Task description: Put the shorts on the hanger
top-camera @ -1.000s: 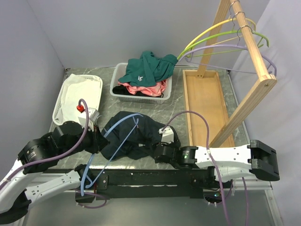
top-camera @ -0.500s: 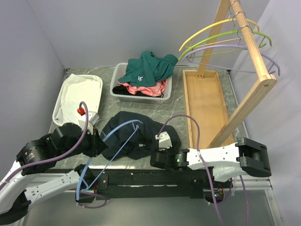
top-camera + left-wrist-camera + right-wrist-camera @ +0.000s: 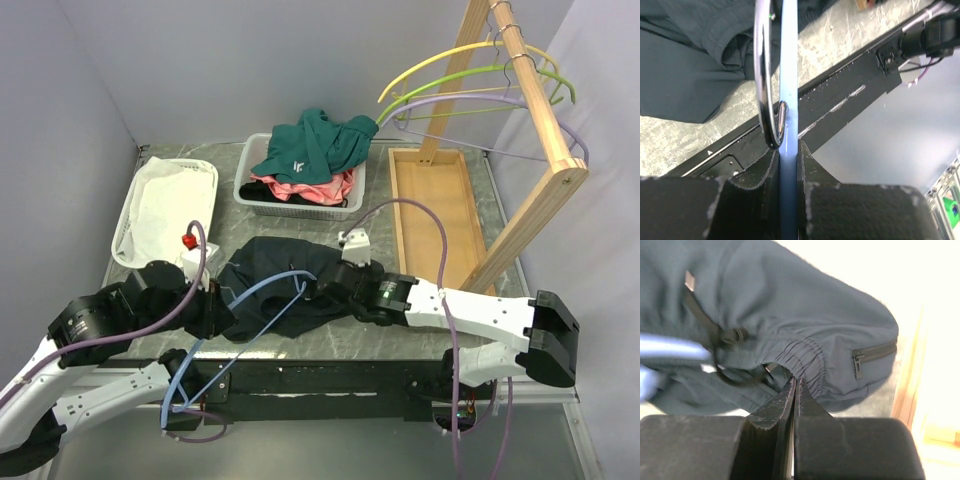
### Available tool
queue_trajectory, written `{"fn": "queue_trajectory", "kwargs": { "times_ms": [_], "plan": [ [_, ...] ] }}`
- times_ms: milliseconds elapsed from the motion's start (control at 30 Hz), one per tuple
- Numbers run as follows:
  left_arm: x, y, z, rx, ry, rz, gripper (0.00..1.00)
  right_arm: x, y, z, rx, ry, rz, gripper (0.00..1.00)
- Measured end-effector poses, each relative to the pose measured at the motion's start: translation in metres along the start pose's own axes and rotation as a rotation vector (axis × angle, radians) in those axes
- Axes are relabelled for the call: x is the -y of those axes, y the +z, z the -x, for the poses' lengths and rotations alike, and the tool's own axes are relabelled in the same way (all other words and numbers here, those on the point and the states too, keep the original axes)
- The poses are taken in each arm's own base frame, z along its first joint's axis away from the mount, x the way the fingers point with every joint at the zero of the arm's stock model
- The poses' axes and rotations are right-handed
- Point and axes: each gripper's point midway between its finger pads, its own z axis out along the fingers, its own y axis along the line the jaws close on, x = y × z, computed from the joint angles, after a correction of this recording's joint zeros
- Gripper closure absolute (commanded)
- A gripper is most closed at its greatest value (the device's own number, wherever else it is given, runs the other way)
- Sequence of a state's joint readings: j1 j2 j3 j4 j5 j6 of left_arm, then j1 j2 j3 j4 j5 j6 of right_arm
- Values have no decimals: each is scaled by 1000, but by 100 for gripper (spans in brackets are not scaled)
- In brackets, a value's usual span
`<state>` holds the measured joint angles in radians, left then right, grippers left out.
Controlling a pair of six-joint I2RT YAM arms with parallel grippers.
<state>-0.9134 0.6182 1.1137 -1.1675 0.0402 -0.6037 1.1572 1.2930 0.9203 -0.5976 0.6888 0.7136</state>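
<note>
The dark navy shorts (image 3: pixel 262 262) lie crumpled on the marbled table in front of both arms. My left gripper (image 3: pixel 218 312) is shut on the light-blue hanger (image 3: pixel 255 288), whose bar (image 3: pixel 788 75) runs up between the fingers (image 3: pixel 788 150), right beside its metal hook (image 3: pixel 762 75). The hanger slants across the shorts (image 3: pixel 685 65). My right gripper (image 3: pixel 349 283) sits at the shorts' right side. Its jaws (image 3: pixel 794 382) are pressed together on the gathered elastic waistband of the shorts (image 3: pixel 790 305), next to the black drawstring (image 3: pixel 715 335). The hanger (image 3: pixel 670 347) is a blur at the left.
A white basket (image 3: pixel 130 200) stands at the back left. A grey basket (image 3: pixel 245 185) holding teal and pink clothes is at the back middle. A wooden tray (image 3: pixel 435 210) and a wooden rack (image 3: pixel 530 110) with yellow, green and lavender hangers fill the right. A black rail (image 3: pixel 320 380) lines the near edge.
My right gripper has gone from the near edge forward and left onto the shorts and shut on the waistband. The left arm and hanger shifted slightly right.
</note>
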Motion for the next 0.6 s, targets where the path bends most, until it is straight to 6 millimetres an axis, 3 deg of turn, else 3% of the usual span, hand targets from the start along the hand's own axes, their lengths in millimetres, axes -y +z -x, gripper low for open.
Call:
{"fn": "queue_trajectory", "kwargs": {
  "times_ms": [200, 600],
  "plan": [
    [2, 7, -6, -23, 17, -21, 99, -15, -14, 47, 59, 9, 64, 100],
    [11, 17, 16, 37, 80, -49, 99, -43, -47, 105, 139, -98, 213, 100]
  ]
}}
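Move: The right hand already pinches the shorts' waistband; the near end of the blue hanger is some 6 cm to its left, about level fore and aft, and 8 cm above. The shorts' body lies roughly 8 cm left and 9 cm below that hand, and the clothes basket 19 cm ahead, 6 cm left, 6 cm below. From the left hand, holding the hanger, the waistband is about 10 cm forward, 18 cm right and 13 cm down. Right lifts the pinched waistband about 11 cm, drifting left to the hanger's end, while left eases hanger right. ##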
